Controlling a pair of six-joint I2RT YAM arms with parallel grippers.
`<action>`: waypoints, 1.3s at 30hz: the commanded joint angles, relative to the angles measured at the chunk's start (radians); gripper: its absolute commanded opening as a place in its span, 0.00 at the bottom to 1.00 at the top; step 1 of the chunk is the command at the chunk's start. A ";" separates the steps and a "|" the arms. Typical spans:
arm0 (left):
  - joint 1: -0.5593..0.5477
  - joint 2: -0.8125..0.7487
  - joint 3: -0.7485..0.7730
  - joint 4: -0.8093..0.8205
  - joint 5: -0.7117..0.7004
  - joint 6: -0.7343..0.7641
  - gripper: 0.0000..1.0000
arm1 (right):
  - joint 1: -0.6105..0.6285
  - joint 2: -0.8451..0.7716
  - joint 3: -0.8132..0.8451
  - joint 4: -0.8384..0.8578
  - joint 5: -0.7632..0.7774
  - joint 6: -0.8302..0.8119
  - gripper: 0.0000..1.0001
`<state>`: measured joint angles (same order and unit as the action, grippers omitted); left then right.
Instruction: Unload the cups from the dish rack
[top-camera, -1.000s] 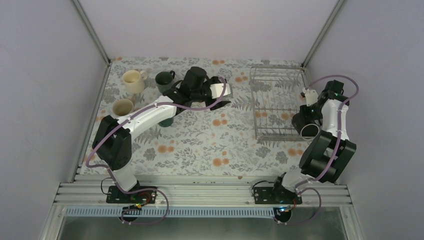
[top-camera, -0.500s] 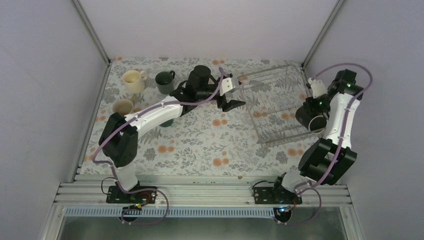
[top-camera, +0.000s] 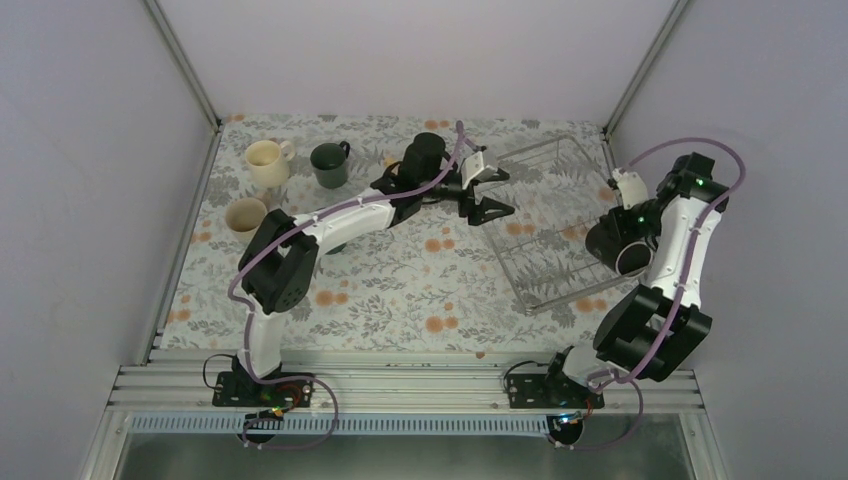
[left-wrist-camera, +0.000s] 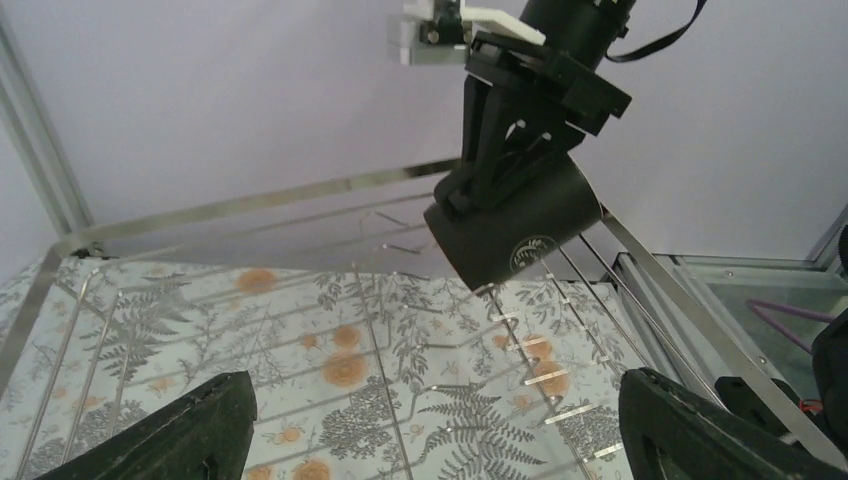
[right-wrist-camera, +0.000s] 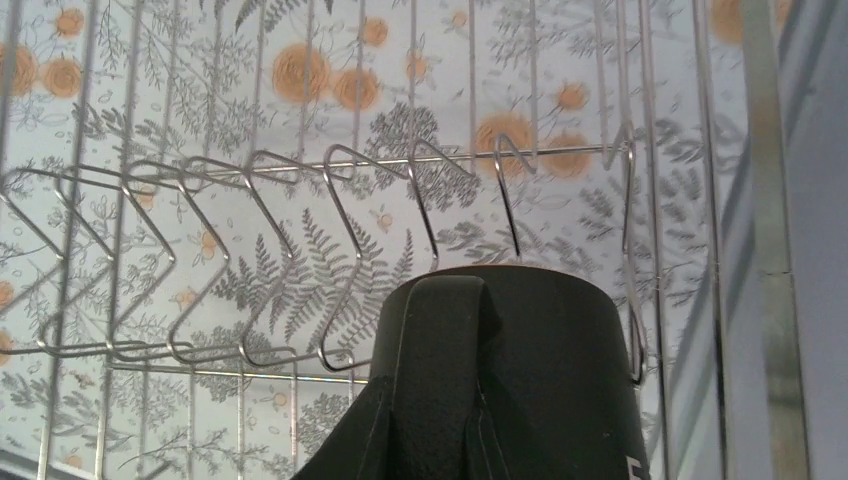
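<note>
My right gripper (top-camera: 628, 228) is shut on the handle of the black mug (top-camera: 622, 246), held on its side over the right rim of the wire dish rack (top-camera: 545, 262). In the right wrist view the mug (right-wrist-camera: 560, 370) hangs just above the rack's prongs (right-wrist-camera: 300, 200). My left gripper (top-camera: 497, 193) is open and empty at the rack's left edge. Its view shows the black mug with its small mark (left-wrist-camera: 515, 225) ahead. The cream-white mug (top-camera: 265, 160), the dark teal-green mug (top-camera: 328, 165) and the yellowish mug (top-camera: 245, 213) stand at the far left. A dark mug (top-camera: 328, 243) is mostly hidden under the left arm.
The rack is skewed on the floral table cover (top-camera: 400, 290), its right side lifted, with no other cups in it. Metal frame posts (top-camera: 630, 70) and grey walls close in the back and sides. The right wall is close behind the right arm.
My left arm has stretched right to the rack's left edge. The rack has turned from square to skewed. My right arm has moved the black mug slightly right and up.
</note>
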<state>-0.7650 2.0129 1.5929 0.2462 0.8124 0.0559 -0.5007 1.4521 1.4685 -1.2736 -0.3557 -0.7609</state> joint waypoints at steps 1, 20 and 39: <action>-0.010 0.013 0.027 0.038 0.022 -0.031 0.90 | -0.024 -0.051 -0.022 0.077 -0.121 -0.049 0.04; -0.008 -0.043 -0.131 0.063 -0.004 0.002 0.89 | -0.034 0.027 -0.171 0.218 -0.103 -0.049 0.04; -0.043 -0.001 -0.073 0.002 -0.004 0.073 0.87 | -0.025 0.146 0.055 0.177 -0.030 -0.115 0.04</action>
<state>-0.7811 2.0037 1.4818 0.2550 0.8051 0.0719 -0.5247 1.6230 1.3891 -1.1252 -0.3889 -0.8467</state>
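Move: About 10 cm to the right hand's left and 10 cm below lies the middle of the askew dish rack; the black mug, already held by its handle, hangs about 6 cm below that hand and 4 cm nearer the bases. The left hand has the rack's left rim roughly 12 cm beneath it and 1 cm to its left; the black mug is 24 cm to its right, 8 cm back and 11 cm lower. Lowering the black mug by its handle about 8 cm down into the rack, the right hand keeps its grip, then turns back up 1 cm or so while edging forward and slightly right. The left hand, fingers wide open and pointing right, sinks about 5 cm towards the rack's left rim, tips a few degrees, then eases up a little; any touch on the rim can't be made out. ##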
